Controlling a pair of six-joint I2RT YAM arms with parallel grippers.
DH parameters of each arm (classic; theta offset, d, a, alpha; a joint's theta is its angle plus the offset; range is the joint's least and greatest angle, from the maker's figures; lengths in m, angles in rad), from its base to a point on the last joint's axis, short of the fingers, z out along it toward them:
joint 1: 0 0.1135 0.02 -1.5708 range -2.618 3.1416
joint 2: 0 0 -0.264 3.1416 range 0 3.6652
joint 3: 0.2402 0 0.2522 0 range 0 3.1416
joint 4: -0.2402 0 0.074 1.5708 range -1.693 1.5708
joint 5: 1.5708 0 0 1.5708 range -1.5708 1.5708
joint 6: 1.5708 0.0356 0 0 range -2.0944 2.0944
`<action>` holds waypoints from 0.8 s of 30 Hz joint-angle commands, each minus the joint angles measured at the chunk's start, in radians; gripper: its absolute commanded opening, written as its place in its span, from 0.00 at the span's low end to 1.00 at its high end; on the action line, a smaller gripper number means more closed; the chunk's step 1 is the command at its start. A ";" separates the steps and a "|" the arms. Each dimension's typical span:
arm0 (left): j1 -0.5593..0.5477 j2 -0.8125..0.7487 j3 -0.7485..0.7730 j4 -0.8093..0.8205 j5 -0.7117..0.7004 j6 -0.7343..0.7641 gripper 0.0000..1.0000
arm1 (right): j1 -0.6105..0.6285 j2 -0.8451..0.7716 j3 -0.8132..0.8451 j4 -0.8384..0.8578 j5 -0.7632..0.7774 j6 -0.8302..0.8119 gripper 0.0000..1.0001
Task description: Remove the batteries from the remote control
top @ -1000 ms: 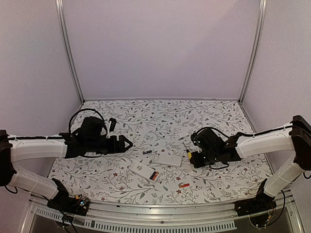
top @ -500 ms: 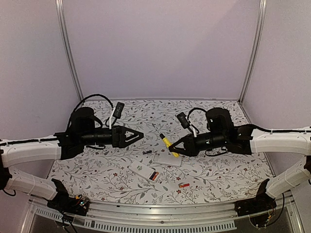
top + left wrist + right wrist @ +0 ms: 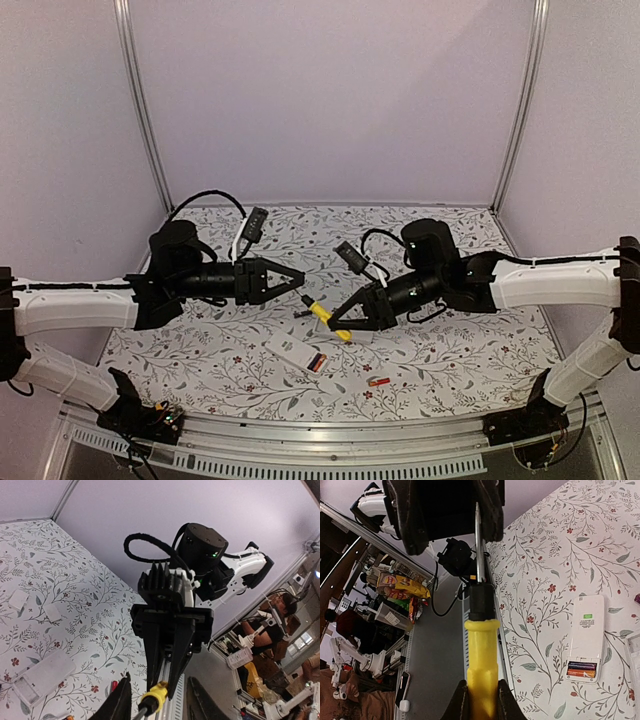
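Observation:
The white remote control (image 3: 296, 351) lies face down, and in its open compartment I see the batteries (image 3: 317, 362), one red-orange and one dark (image 3: 581, 668). A loose red-orange battery (image 3: 378, 381) lies near the front edge, and a dark one (image 3: 302, 313) lies under the grippers. My right gripper (image 3: 343, 330) is shut on the yellow handle of a screwdriver (image 3: 481, 655), held above the table. My left gripper (image 3: 298, 279) faces it, its jaws open on either side of the metal shaft (image 3: 478, 545) with a gap on each side (image 3: 160, 677).
A second white flat piece (image 3: 356, 329) lies right of the remote, partly under my right gripper. Small white pieces (image 3: 19, 599) lie on the floral table further back. Metal frame posts (image 3: 140, 110) and purple walls bound the table.
Both arms have swung in towards the middle. The right gripper brought the screwdriver up and left, and the left jaws have narrowed around its shaft.

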 commanded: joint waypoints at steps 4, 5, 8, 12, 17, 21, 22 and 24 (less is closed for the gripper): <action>-0.012 0.024 0.001 0.061 0.032 -0.023 0.33 | 0.007 0.004 0.026 0.000 -0.011 0.001 0.00; -0.011 0.025 -0.001 0.061 0.029 -0.025 0.34 | 0.007 0.004 0.026 0.000 -0.009 -0.001 0.00; -0.011 0.022 -0.012 0.058 0.014 -0.029 0.33 | 0.007 -0.002 0.025 0.000 -0.003 -0.004 0.00; -0.011 0.016 -0.020 0.049 0.007 -0.032 0.25 | 0.005 -0.014 0.022 0.000 0.009 -0.005 0.00; -0.011 -0.001 -0.023 0.018 -0.009 -0.021 0.19 | 0.005 -0.026 0.022 0.006 0.008 -0.002 0.00; -0.010 -0.001 -0.026 0.011 -0.008 -0.023 0.10 | 0.005 -0.029 0.019 0.015 0.008 0.001 0.00; -0.010 -0.001 -0.028 0.011 -0.008 -0.025 0.09 | 0.005 -0.030 0.017 0.017 0.008 0.002 0.00; -0.010 -0.001 -0.032 0.016 -0.007 -0.030 0.07 | 0.005 -0.034 0.013 0.026 0.010 0.005 0.00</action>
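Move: The screwdriver's thin shaft already lies between the left hand's open fingertips, its middle about 1 cm back, 1 cm right and 1 cm below; from the right hand, which holds the yellow handle, it is some 5 cm ahead, 6 cm left and 5 cm up. The remote control with the batteries lies roughly 24 cm below the left hand, 1 cm ahead and 4 cm left; the empty remote lies at that depth too, 9 cm ahead and 7 cm right. Staying almost in place up in the air, the left hand closes its part-open fingers in two steps until nearly shut, pinching the screwdriver's shaft from both sides; while closing it sinks a bit over half a centimetre. The right hand holds still and keeps its grip on the yellow handle, offering the shaft to the left fingers. ##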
